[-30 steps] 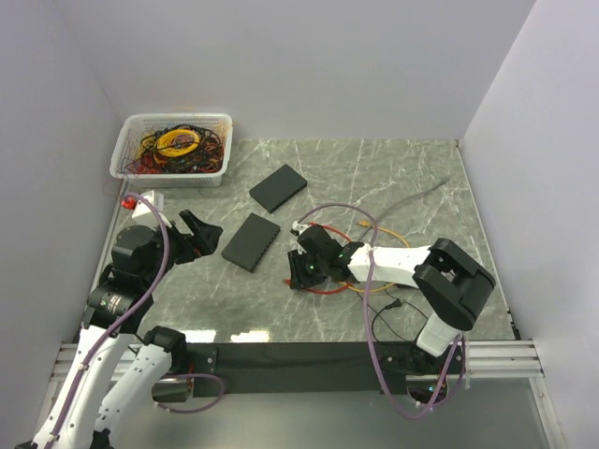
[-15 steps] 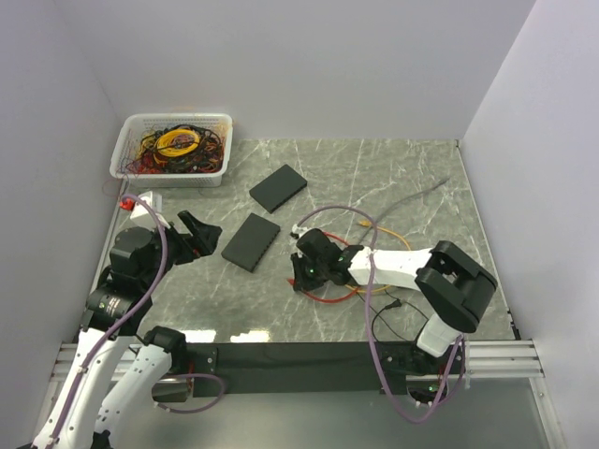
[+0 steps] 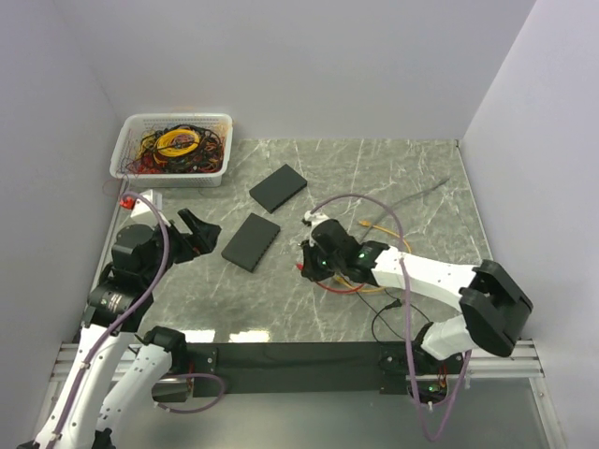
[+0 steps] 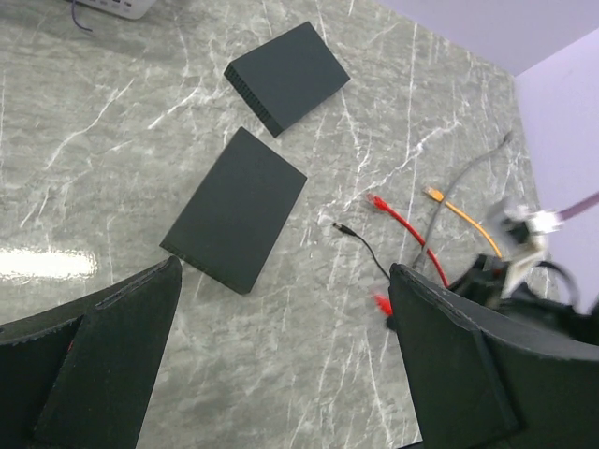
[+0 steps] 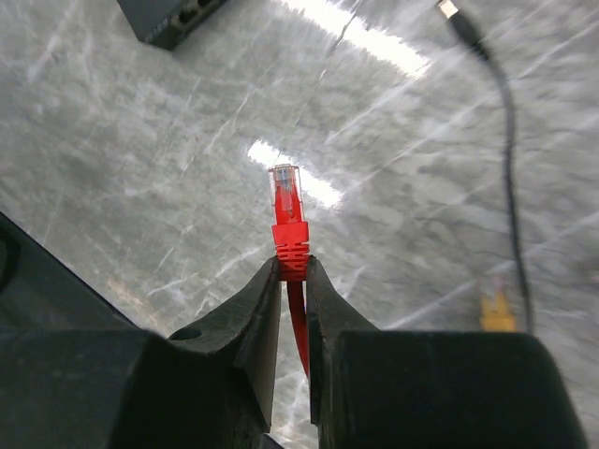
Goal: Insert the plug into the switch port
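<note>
My right gripper (image 3: 305, 266) (image 5: 293, 268) is shut on the boot of a red plug (image 5: 286, 210) (image 4: 382, 302), which sticks out past the fingertips above the marble. Its red cable (image 3: 339, 288) trails back under the arm. Two flat black switches lie to the left: a nearer one (image 3: 251, 241) (image 4: 236, 210) and a farther one (image 3: 278, 187) (image 4: 286, 64). A switch corner with ports (image 5: 170, 17) shows at the top left of the right wrist view, apart from the plug. My left gripper (image 3: 195, 234) (image 4: 285, 271) hangs open with nothing in it, left of the nearer switch.
A white basket (image 3: 127, 161) of tangled cables stands at the back left. An orange cable (image 3: 376, 227) (image 4: 460, 211), a thin black cable (image 4: 360, 245) (image 5: 504, 112) and a grey cable (image 3: 421, 195) lie around the right arm. The walls close in on both sides.
My right gripper has closed on the red plug and lifted it slightly toward the far right. The right arm's elbow swung out to the right. The left arm has stayed still.
</note>
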You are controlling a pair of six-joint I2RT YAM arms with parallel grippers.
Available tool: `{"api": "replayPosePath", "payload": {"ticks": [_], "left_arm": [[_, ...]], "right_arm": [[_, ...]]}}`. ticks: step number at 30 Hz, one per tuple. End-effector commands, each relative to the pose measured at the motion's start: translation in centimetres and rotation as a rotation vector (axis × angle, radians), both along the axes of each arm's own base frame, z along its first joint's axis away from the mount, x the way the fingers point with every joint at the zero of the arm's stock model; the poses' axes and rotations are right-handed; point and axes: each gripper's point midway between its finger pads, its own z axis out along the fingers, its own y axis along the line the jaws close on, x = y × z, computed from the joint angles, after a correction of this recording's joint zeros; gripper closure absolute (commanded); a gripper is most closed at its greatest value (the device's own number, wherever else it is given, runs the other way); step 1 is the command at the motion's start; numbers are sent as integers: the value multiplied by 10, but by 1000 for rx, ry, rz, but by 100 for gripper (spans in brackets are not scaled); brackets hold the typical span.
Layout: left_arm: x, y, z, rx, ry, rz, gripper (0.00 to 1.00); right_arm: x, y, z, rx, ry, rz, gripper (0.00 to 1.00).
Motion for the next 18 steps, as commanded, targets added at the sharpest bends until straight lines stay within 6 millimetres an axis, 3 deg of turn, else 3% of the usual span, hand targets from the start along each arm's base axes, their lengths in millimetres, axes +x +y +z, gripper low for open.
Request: {"api": "replayPosePath", "payload": {"ticks": [1, 5, 9, 15, 18], "left_arm": [[8, 1, 3, -3, -17, 12, 1], [15, -1, -13, 10, 50, 15, 0], [26, -1, -40, 49, 162, 51, 1], [35, -10, -69, 106, 246, 112, 0], [42, -38, -79, 78, 229, 23, 1]], "right_arm": [[9, -15, 23, 47, -51, -14, 100], [17, -34, 45, 127, -69, -29, 100], [24, -47, 48, 111, -95, -34, 100], [17, -37, 47, 171, -78, 6, 100], [13, -36, 42, 174, -63, 15, 100]]}}
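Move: The near black switch lies about 7 cm ahead of my open left hand, 5 cm to its right and 23 cm below. The far switch is some 20 cm ahead and 12 cm right. My right hand already grips the red plug. From it, the near switch is 8 cm ahead, 13 cm left and 6 cm lower. A black cable tip lies about 8 cm straight ahead, and the yellow plug is level with it, 8 cm right. I bring my open left hand down about 8 cm towards the near switch, easing forward early and then to the right by some 3 cm, fingers tipping down roughly 15 degrees. Meanwhile my right hand keeps its grip on the red plug and draws it right and up, away from the switch, about 4 cm each way; its small forward reach partly comes back as it slows. ##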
